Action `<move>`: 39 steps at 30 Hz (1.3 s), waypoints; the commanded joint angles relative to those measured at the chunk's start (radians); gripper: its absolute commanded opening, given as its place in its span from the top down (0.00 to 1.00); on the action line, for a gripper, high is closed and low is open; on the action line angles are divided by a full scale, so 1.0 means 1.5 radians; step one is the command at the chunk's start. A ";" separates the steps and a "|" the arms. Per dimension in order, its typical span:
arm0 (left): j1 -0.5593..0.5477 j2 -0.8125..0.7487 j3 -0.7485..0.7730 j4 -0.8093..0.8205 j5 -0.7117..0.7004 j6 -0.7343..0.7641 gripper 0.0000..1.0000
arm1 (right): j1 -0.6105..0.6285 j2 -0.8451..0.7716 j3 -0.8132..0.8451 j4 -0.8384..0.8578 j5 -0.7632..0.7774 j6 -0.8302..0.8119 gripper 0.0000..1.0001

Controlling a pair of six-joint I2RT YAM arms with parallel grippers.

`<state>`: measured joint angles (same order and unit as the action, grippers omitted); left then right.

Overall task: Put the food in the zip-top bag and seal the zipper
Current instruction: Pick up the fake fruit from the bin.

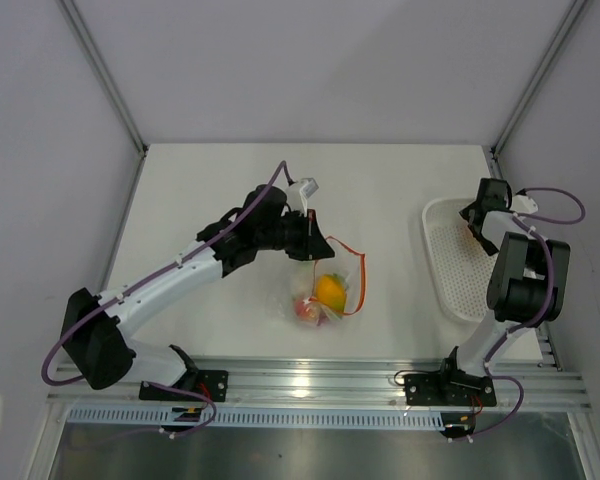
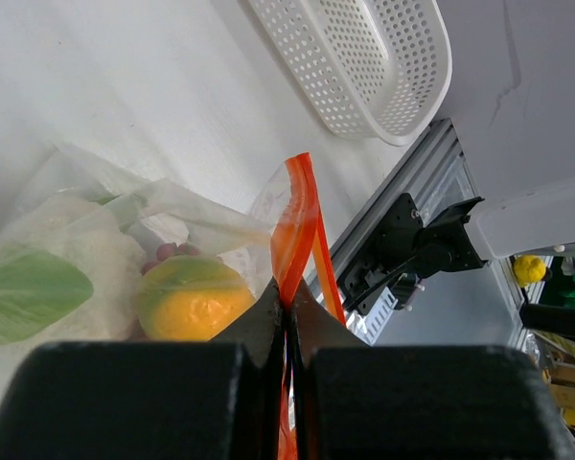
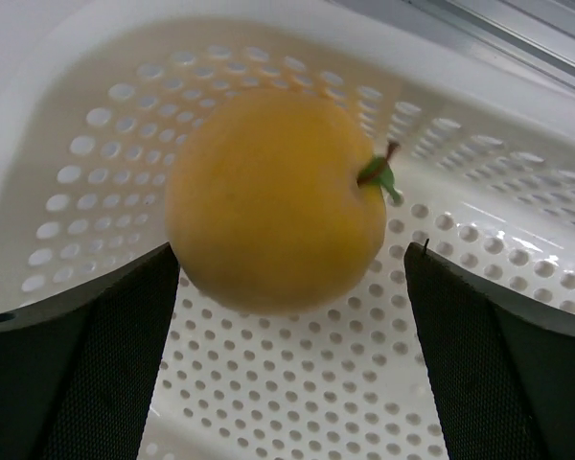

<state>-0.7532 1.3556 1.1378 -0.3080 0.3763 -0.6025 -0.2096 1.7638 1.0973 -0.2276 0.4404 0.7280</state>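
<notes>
The clear zip-top bag [image 1: 325,292] lies mid-table holding food: a yellow-orange fruit [image 2: 192,305], a red berry cluster [image 2: 168,253] and a white-green vegetable piece [image 2: 38,287]. My left gripper [image 1: 310,236] is shut on the red-orange zipper [image 2: 302,206] at the bag's mouth, and the strip rises from between its closed tips [image 2: 289,302]. My right gripper [image 3: 290,257] stands open inside the white perforated basket [image 3: 297,402]. An orange round fruit [image 3: 273,196] rests there between and just beyond its fingers [image 3: 105,364], and I see no contact with them.
The basket [image 1: 450,265] sits at the table's right side under the right arm [image 1: 525,275]. An aluminium rail [image 1: 320,385] runs along the near edge. White enclosure walls stand on the left, right and far sides.
</notes>
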 commanded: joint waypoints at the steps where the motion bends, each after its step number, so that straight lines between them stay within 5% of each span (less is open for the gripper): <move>1: 0.001 0.006 0.032 0.037 0.024 -0.005 0.99 | -0.012 0.021 0.039 0.036 0.019 -0.027 0.01; 13: 0.001 0.011 0.034 0.043 0.030 -0.006 0.99 | -0.024 0.072 0.080 0.038 -0.016 -0.047 0.03; 16: 0.001 0.010 0.031 0.044 0.030 -0.007 0.99 | -0.025 0.071 0.066 0.051 -0.020 -0.047 0.12; 21: 0.001 0.002 0.019 0.045 0.028 -0.010 1.00 | -0.024 0.056 0.051 0.053 -0.022 -0.051 0.46; 25: 0.001 -0.002 0.016 0.041 0.021 -0.010 0.99 | -0.024 0.022 0.018 0.065 -0.029 -0.060 0.58; 32: 0.001 -0.011 -0.012 0.056 0.020 -0.029 0.99 | -0.010 -0.082 -0.045 0.030 -0.055 -0.072 0.99; 39: 0.001 -0.019 -0.026 0.052 0.010 -0.033 0.99 | 0.055 -0.316 -0.141 -0.048 -0.132 -0.109 1.00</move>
<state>-0.7532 1.3651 1.1023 -0.2600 0.3962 -0.6334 -0.1806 1.4639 0.9272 -0.2367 0.3038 0.6079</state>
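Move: The fake fruit sits in the far end of the bin, about 3 cm ahead of the open right hand, 2 cm to its right and 1 cm lower. The bin's middle lies roughly 6 cm back from that hand and 1 cm right; the zip-top bag stands some 15 cm back and 43 cm left. From the left hand, the fruit is about 20 cm ahead, 45 cm right and 18 cm below. Right hand eases forward 3 cm, pinches the fake fruit, then lifts it back and left about 10 cm. ##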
